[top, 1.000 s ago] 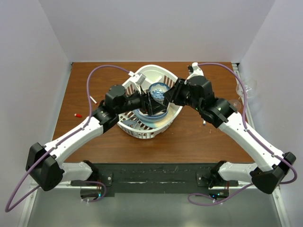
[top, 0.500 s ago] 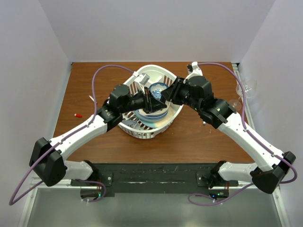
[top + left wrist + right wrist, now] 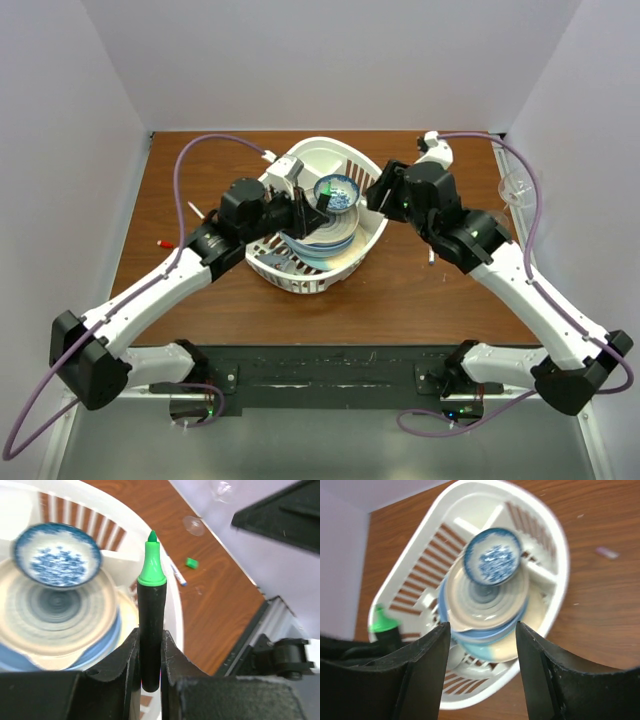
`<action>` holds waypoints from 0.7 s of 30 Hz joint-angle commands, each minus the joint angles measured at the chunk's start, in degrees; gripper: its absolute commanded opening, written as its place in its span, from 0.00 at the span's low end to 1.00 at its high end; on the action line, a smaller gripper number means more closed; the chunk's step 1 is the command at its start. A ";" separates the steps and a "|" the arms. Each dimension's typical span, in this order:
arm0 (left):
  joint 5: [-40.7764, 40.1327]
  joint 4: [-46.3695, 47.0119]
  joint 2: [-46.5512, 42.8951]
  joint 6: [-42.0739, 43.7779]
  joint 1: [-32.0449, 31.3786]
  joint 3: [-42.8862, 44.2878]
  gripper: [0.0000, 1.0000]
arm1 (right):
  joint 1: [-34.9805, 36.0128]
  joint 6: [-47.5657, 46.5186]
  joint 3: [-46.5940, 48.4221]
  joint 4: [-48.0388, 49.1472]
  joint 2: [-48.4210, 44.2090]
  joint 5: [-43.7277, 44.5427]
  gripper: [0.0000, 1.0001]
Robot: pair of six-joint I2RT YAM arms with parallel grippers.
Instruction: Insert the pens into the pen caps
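My left gripper (image 3: 150, 639) is shut on the stubby black marker (image 3: 151, 605), which stands upright with its bare green tip (image 3: 152, 565) pointing away from the camera. In the top view this gripper (image 3: 312, 213) hangs over the white basket (image 3: 366, 243). My right gripper (image 3: 482, 630) is open wide and empty, above the basket's right side (image 3: 373, 194); the marker's green tip (image 3: 383, 621) shows at its left. A bright green cap (image 3: 192, 563) and a thin white pen (image 3: 177, 575) lie on the table right of the basket. A red cap (image 3: 163, 243) lies at the far left.
The basket (image 3: 547, 532) holds stacked plates (image 3: 485, 605) with a blue-patterned bowl (image 3: 493, 555) on top. A wine glass (image 3: 519, 187) stands at the table's right edge. Another thin white pen (image 3: 196, 209) lies left of the basket.
The two grippers were close together over the basket; now they have drawn apart, the right one moving back to the right and the left one slightly left with the marker.
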 commanded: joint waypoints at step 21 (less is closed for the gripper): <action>-23.69 -1.84 -21.99 16.63 0.47 -11.52 0.00 | -33.61 -50.67 -8.52 -2.71 23.64 -6.44 0.57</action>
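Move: The green cap lies on the table some 29 cm to the right of the empty right hand, 8 cm ahead and 34 cm below. The blue-ended white pen is about 7 cm left of that cap and level with it; a small purple piece lies 22 cm ahead of the hand and 16 cm right. The basket's middle is roughly 11 cm ahead and 14 cm left. From the left hand, still gripping the green-tipped marker, the cap is about 41 cm right, 10 cm ahead and 30 cm down. Down and to the right, each by over 20 cm, the right hand swings quickly away from the basket towards the green cap and white pen, the sideways sweep leading and the drop following, about 5 cm forward with it; the wrist tips the open fingers steeply downward. Leftward over the basket, the left hand draws the green-tipped marker some 11 cm away from the cap, turning counter-clockwise and keeping its hold. ##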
